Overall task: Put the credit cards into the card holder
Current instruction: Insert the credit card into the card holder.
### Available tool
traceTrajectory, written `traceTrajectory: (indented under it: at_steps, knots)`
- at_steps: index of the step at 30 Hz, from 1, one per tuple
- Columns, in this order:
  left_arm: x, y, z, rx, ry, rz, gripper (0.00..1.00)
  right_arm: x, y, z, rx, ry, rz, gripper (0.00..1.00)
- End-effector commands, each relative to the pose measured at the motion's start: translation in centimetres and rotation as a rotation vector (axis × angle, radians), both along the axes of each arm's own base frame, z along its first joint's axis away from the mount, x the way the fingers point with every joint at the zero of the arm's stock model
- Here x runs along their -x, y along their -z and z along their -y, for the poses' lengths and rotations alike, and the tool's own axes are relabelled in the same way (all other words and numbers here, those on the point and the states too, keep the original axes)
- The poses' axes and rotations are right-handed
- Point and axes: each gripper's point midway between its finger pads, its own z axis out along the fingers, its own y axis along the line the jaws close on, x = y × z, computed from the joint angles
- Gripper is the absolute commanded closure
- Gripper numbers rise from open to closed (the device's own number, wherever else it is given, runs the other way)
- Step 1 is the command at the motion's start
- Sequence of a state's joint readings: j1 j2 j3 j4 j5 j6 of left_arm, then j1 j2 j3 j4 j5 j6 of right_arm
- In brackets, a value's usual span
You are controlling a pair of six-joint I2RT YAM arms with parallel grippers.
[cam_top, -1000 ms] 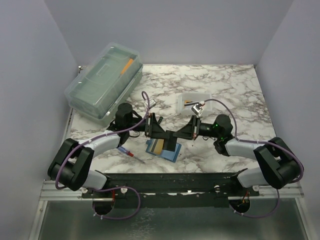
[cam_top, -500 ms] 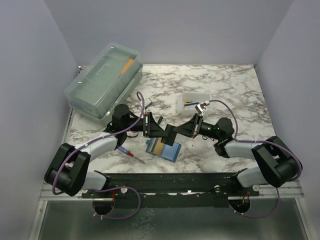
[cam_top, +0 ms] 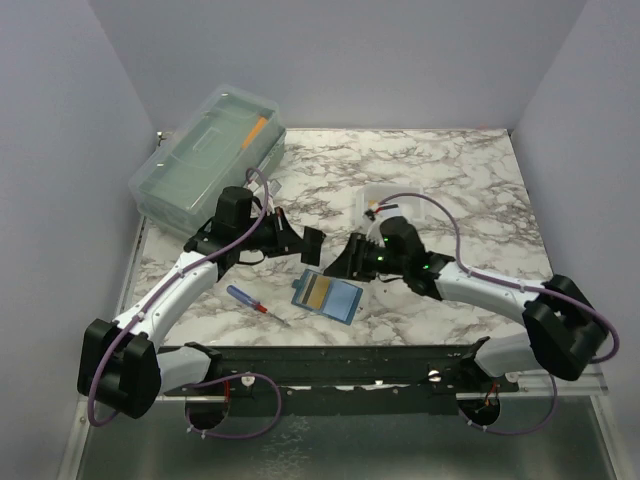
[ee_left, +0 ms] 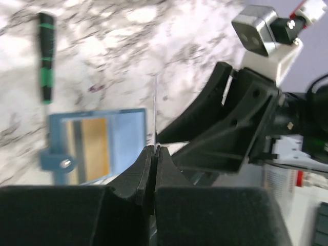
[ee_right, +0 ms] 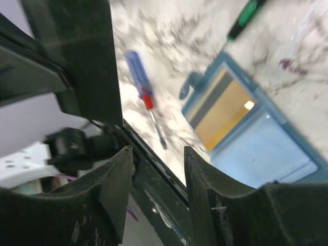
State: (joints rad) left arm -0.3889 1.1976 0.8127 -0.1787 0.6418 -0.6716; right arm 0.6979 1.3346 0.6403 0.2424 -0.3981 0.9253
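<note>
The teal card holder lies open on the marble table with a yellow credit card in its left half. My left gripper hovers up and left of it, shut on a dark credit card. In the left wrist view that card shows edge-on as a thin line rising from the shut left gripper. My right gripper is at the holder's upper right edge, open. The right wrist view shows nothing between the right gripper's fingers; the holder and its yellow card lie beyond.
A blue-and-red screwdriver lies left of the holder, and a green-and-black one lies further out. A big clear lidded box stands at the back left. A small translucent white tray sits behind the right arm.
The right gripper has opened and let go of the dark card. The left gripper has shut on it and drawn it back to the left. The right gripper now points at the holder.
</note>
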Motion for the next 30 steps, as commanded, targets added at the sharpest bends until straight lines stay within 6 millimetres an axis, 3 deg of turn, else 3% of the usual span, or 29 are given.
traceTrajectory:
  at_steps: [1,4,8,15,22,25,30]
  knots:
    - [1.7,6.1,-3.3,-0.255,-0.022,-0.135,1.00,4.0,7.3,-0.3,0.384,-0.113,-0.091,0.57]
    - [1.9,7.7,-3.0,-0.266,-0.001,-0.201,1.00,6.1,8.6,-2.5,0.409,-0.174,-0.132,0.75]
    - [2.1,9.2,-2.7,-0.274,0.034,-0.254,1.00,7.8,10.7,-2.6,0.394,-0.190,-0.207,0.91]
    - [2.7,10.0,-1.5,-0.214,0.099,-0.309,1.00,7.8,13.4,2.5,0.590,-0.021,-0.253,0.94]
    - [3.2,10.6,0.4,-0.122,0.133,-0.376,1.00,5.3,14.8,8.8,0.712,0.236,-0.270,0.94]
    - [2.9,11.6,0.4,-0.141,0.096,-0.409,1.00,4.5,14.0,9.0,0.691,0.241,-0.243,0.94]
    - [2.7,11.8,1.1,-0.086,0.036,-0.424,1.00,4.3,11.1,6.8,0.575,0.151,-0.174,0.92]
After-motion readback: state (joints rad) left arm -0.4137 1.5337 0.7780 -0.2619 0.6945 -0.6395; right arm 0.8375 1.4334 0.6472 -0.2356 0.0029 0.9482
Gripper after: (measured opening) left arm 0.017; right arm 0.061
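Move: Roughly 6 cm to the right of the left hand, 3 cm back and some 18 cm below lies the middle of the open card holder; that hand already grips the black card. The green screwdriver is about 10 cm ahead and 2 cm right of the left hand, and the blue screwdriver some 13 cm left and 5 cm back. From the empty right hand, fingers half open, the holder lies about 3 cm left, level fore-and-aft and 14 cm below. Lowering the black card about 12 cm towards the holder, drifting some 3 cm back, the left hand keeps its grip and tips about 25 degrees. The right hand drops 12 cm while swinging back and left to the holder's near side, nearly closes its fingers and tilts them steeper, then sweeps 10 cm right and a little forward along the near edge to the near right corner. ##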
